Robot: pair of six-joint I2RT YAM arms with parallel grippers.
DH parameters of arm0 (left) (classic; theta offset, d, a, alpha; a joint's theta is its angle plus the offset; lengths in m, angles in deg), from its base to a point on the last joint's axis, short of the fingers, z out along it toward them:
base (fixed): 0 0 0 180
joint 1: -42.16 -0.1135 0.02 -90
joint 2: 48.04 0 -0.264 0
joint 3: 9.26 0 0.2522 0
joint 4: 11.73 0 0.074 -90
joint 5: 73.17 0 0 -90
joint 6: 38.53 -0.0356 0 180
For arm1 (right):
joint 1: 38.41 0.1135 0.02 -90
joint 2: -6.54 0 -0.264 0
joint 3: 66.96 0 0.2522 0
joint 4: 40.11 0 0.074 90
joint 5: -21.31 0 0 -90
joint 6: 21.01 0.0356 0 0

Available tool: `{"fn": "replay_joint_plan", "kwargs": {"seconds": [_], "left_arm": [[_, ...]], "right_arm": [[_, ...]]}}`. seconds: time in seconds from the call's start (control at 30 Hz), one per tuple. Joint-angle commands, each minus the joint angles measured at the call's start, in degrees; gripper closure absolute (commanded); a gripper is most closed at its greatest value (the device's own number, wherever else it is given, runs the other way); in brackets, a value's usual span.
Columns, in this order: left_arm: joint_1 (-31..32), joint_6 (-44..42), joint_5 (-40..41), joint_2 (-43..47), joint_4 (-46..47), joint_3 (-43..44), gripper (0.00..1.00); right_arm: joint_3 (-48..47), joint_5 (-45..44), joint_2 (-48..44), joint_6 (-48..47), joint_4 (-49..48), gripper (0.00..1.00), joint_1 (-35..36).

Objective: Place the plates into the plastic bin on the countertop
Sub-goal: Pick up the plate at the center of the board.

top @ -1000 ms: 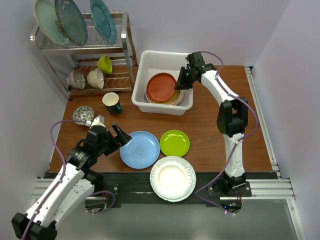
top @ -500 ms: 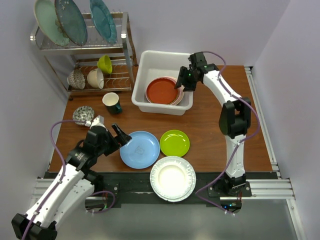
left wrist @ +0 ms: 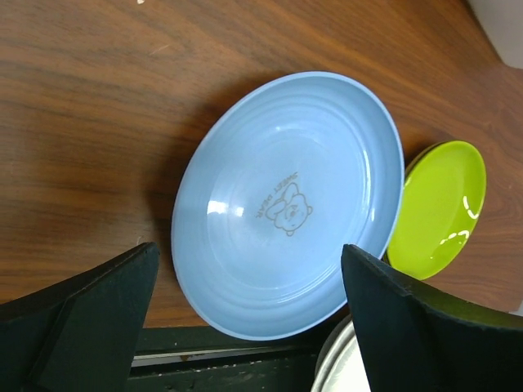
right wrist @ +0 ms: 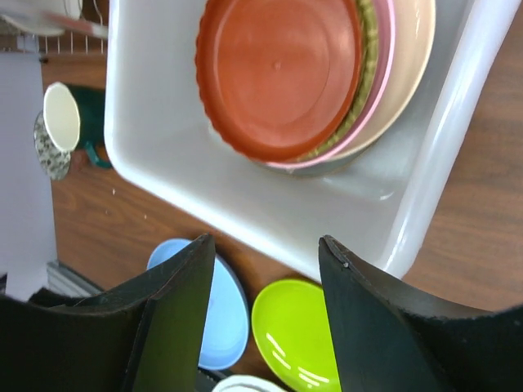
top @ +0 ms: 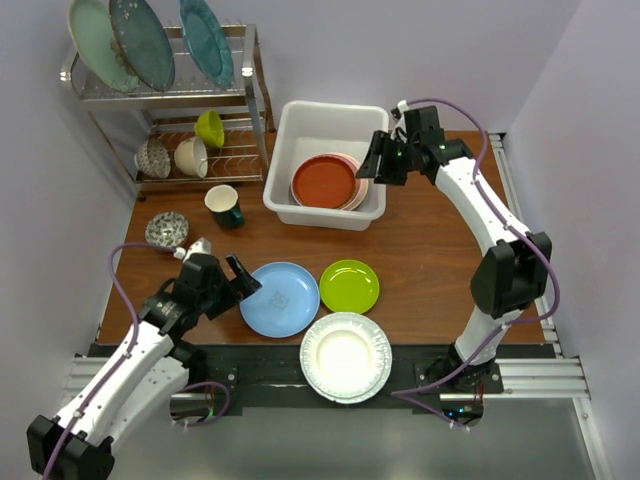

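Observation:
The white plastic bin [top: 283, 205] stands at the back of the countertop [top: 430, 250]. In it a rust red plate [top: 323, 180] lies on top of a stack of pink and cream plates. My right gripper [top: 378, 162] hovers open and empty over the bin's right rim [right wrist: 445, 155], clear of the red plate [right wrist: 278, 73]. Near the front edge lie a blue plate [top: 280, 298], a lime green plate [top: 350, 286] and a white fluted plate [top: 346, 357]. My left gripper [top: 234, 272] is wide open just left of the blue plate [left wrist: 286, 204], holding nothing.
A wire dish rack [top: 170, 100] at the back left holds three large teal plates [top: 140, 40], bowls and a green cup. A dark mug [top: 222, 205] and a patterned bowl [top: 165, 230] stand between rack and left arm. Walls close in on both sides.
My right gripper opened and let the rust red plate settle flat on the stack, then drew back to the right out of the bin. The left arm shifted only slightly.

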Motion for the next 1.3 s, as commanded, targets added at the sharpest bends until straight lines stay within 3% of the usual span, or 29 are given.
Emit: {"fn": "replay_joint_plan", "kwargs": {"seconds": [0.0,0.63,1.1,1.27], "left_arm": [[0.2,0.8,1.3,-1.3,-1.2,-0.6,0.02],[0.2,1.1,-4.4,-5.6,5.4,-7.6,0.24],[0.2,0.6,-4.5,-5.7,5.8,-7.3,0.25],[0.2,0.6,-4.4,-5.7,5.8,-7.4,0.25]], "right_arm": [[6.3,4.1,-4.9,-0.9,-1.4,0.42,0.3],[31.2,7.9,-19.9,2.0,-6.5,0.42,4.0],[45.2,-1.0,-22.9,-0.4,-4.7,0.44,4.6],[49.3,0.0,-22.1,1.1,-7.1,0.45,4.6]]}}
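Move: The right hand hovers over the bin's right side, its middle about 8 cm left, 2 ahead and 16 below; the green plate lies some 24 cm back, 4 left and 21 below. Beside that plate, the blue plate is 16 cm farther left and 3 farther back; the white plates are 16 cm behind and 1 left. From the left hand, the blue plate is about 8 cm right, 4 back and 8 below. The right hand leaves the bin and draws back about 19 cm while sinking 15, slipping a little right near the end and tipping its half-open fingers some 20 degrees more steeply down, to come in above the green plate's right side. Meanwhile the left hand sinks 5 to 6 cm and eases a couple of centimetres back to the blue plate's left rim, tipping steeper and narrowing its wide-open fingers by about a quarter without gripping it. ##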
